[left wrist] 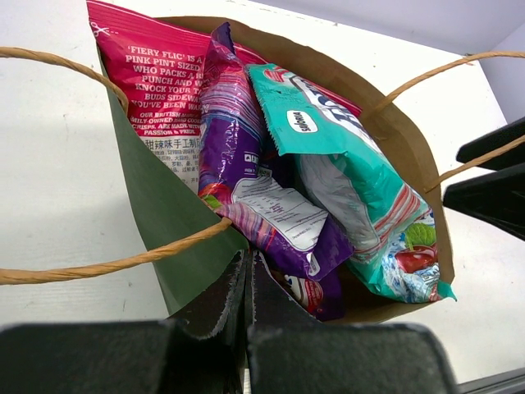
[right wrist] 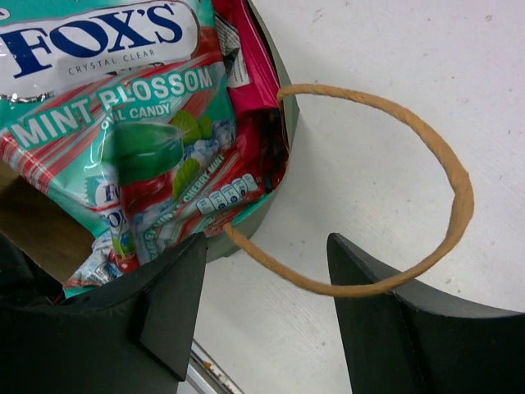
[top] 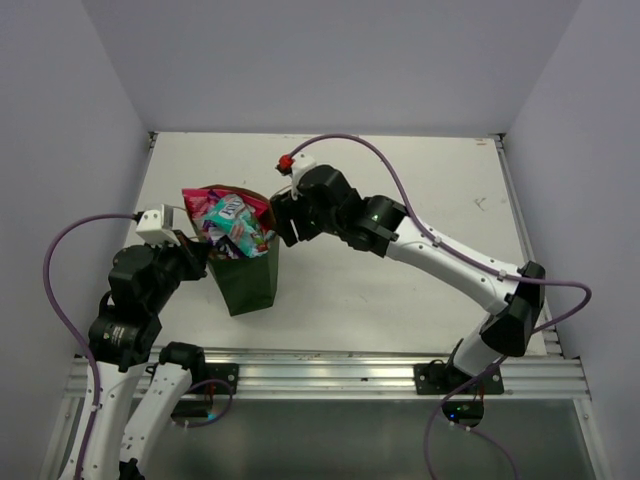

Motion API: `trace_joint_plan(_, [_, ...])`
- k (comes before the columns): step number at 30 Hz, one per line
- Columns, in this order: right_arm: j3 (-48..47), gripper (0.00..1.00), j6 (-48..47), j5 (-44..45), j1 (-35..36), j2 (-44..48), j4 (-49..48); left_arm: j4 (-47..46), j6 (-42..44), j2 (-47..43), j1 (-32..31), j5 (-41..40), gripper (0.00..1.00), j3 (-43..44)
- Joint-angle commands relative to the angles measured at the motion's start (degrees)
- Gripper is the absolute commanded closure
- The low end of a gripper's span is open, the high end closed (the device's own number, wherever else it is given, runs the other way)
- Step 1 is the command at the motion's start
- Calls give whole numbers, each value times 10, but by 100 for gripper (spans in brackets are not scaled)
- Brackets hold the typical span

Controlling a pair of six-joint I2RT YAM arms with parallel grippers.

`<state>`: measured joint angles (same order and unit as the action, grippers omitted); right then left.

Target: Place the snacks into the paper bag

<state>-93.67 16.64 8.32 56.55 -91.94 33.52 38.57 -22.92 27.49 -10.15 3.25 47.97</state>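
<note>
The dark green paper bag (top: 246, 285) stands upright at the table's near left. All the snacks stand inside it and stick out of the top. The red packet (left wrist: 160, 82) is at the back, with the purple packet (left wrist: 246, 164) and the teal mint packet (left wrist: 353, 180) in front. The red-and-white one (left wrist: 310, 291) lies low under the purple one. My left gripper (left wrist: 246, 275) is shut on the bag's near rim (left wrist: 156, 213). My right gripper (right wrist: 267, 271) is open beside the bag's right side (right wrist: 238, 238), and a tan loop handle (right wrist: 410, 164) hangs between its fingers.
The right gripper's dark fingers (left wrist: 492, 176) show at the right edge of the left wrist view, astride the far handle (left wrist: 435, 74). The other handle (left wrist: 107, 267) loops out on the left. A metal rail (top: 330, 375) runs along the table's near edge.
</note>
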Motion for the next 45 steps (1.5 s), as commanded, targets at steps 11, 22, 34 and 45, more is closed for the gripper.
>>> trace_joint_plan(11, [-34, 43, 20, -7, -11, -68, -65, -28, 3, 6, 0, -17, 100, -12])
trace_joint_plan(22, [-109, 66, 5, -6, -14, -102, -34, -44, 1, 13, 0, -21, 100, -8])
trace_joint_plan(34, [-115, 100, -6, -14, -14, -113, -7, -104, 4, 20, 0, 22, 100, -9])
trace_joint_plan(45, [-212, 100, -59, 42, -14, -89, 58, -195, -3, 87, 0, 142, 100, 27])
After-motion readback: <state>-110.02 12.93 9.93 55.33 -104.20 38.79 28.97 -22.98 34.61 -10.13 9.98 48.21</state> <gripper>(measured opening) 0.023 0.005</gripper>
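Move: The right hand, fingers open, has the bag's right-hand rim, by the foot of the twisted handle, about 3 cm ahead, 3 cm to its left and 2 cm below. From that hand the teal Fox's packet lies some 9 cm left, 1 cm back and 4 cm down; the pink packet about 15 cm left, 2 cm ahead and 3 cm down. The left hand grips the near left rim; from it the right-hand rim is roughly 11 cm ahead and 11 cm right, about level. The right fingers shut on the bag's right-hand rim beside the handle, after the hand has slid about 6 cm forward and left, dipping slightly. Still closed, the hand then backs some 2 cm to the right and rises 2 cm. The left hand keeps its pinch on the near rim and, mostly late, eases about 4 cm forward and right, rising a little. ##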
